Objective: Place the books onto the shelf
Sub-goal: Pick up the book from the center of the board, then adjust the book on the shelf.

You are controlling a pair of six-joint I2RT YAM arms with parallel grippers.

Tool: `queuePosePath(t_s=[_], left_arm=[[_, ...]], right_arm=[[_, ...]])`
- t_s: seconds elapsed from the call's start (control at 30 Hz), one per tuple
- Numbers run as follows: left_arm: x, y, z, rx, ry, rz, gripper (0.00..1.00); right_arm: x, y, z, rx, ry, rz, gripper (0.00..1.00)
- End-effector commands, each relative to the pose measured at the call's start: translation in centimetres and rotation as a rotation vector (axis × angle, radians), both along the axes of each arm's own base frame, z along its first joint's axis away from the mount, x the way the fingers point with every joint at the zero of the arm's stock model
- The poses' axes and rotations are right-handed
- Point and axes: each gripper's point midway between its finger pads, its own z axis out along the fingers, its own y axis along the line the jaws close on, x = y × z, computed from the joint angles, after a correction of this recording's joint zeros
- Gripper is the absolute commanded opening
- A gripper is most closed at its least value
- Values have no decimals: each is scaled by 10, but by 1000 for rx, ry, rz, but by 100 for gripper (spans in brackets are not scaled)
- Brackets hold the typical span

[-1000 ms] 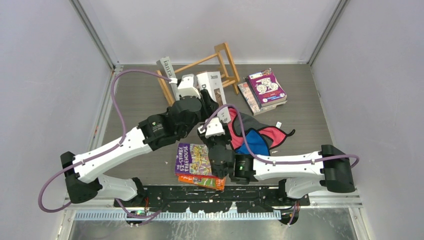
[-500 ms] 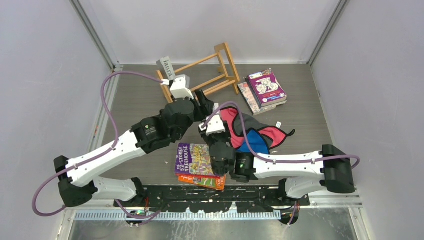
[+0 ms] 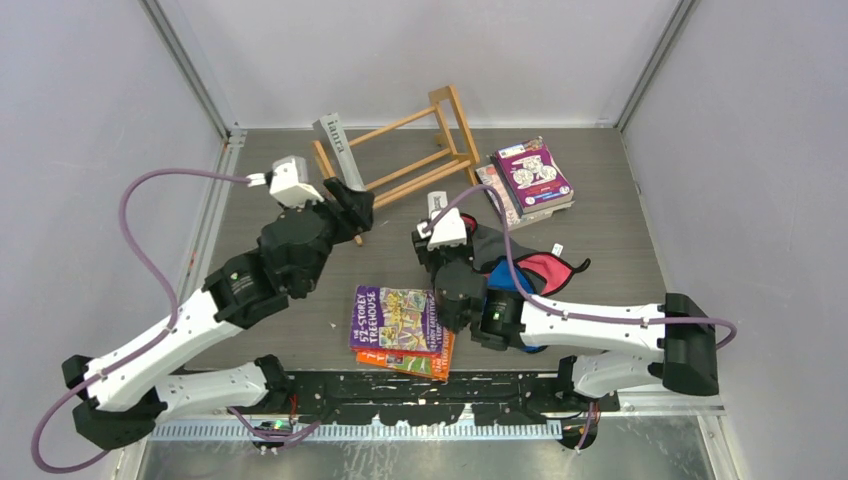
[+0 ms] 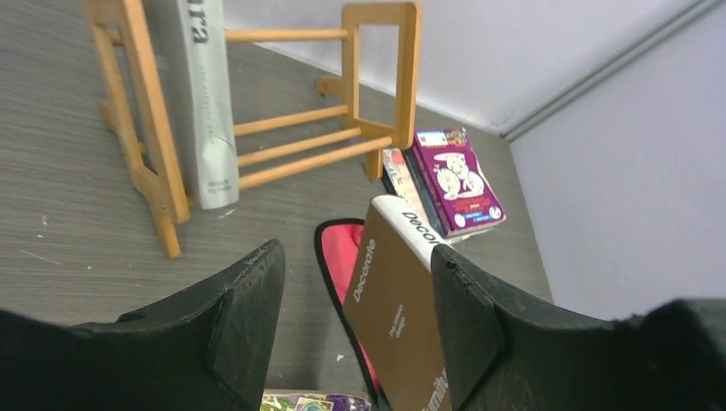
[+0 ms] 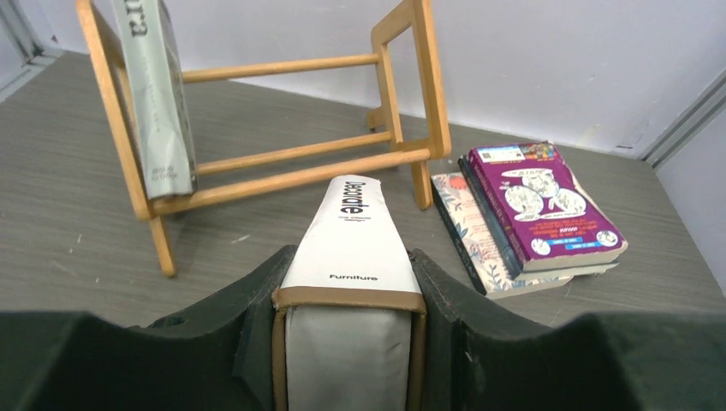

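Observation:
My right gripper is shut on the white-and-brown "Decorate" book, its spine pointing at the shelf; in the top view that book is held just in front of the shelf. The light-wood shelf stands askew at the back with a grey book leaning inside its left end. My left gripper is open and empty, left of the held book, which shows beyond its fingers. A stack of books lies at the back right. A purple book lies on an orange one near the front.
Red and blue cloth pieces lie under and right of my right arm. The walls close the table on three sides. The shelf's right end piece stands close to the book stack.
My left gripper has opened, let go of the "Decorate" book and drawn back to the left. The right gripper now carries that book and has shifted slightly right.

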Motion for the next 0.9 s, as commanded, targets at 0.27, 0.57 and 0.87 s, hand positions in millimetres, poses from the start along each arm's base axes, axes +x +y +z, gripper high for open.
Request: queuePosePath(t_s=[0.27, 0.57, 0.87], left_arm=[[-5, 57, -3, -6, -21, 128, 64], [-18, 82, -29, 8, -3, 153, 64], [-25, 94, -53, 35, 20, 168, 64]], right_arm=[[85, 30, 103, 180, -117, 70, 17], [170, 74, 126, 218, -186, 129, 16], [232, 122, 91, 198, -155, 178, 15]])
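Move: Held in the right hand, the Decorate Furniture book has the shelf's middle roughly 28 cm ahead of that hand, 9 cm left and 17 cm below. From the same hand, the grey book already in the rack stands about 27 cm ahead and 18 cm left, 14 cm lower; the stack with the purple book lies 27 cm ahead, 23 cm right, 27 cm down. From the empty left hand, the shelf's middle is some 27 cm ahead, 2 cm right and 24 cm below. Carrying the Decorate Furniture book to the rack, the right hand sweeps forward some 23 cm and about 10 cm left, first rising about 9 cm and then starting down over the shelf, with its pinch kept and only a slight turn counter-clockwise. The left hand clears out to the left and sinks about 5 cm, fingers still open. ##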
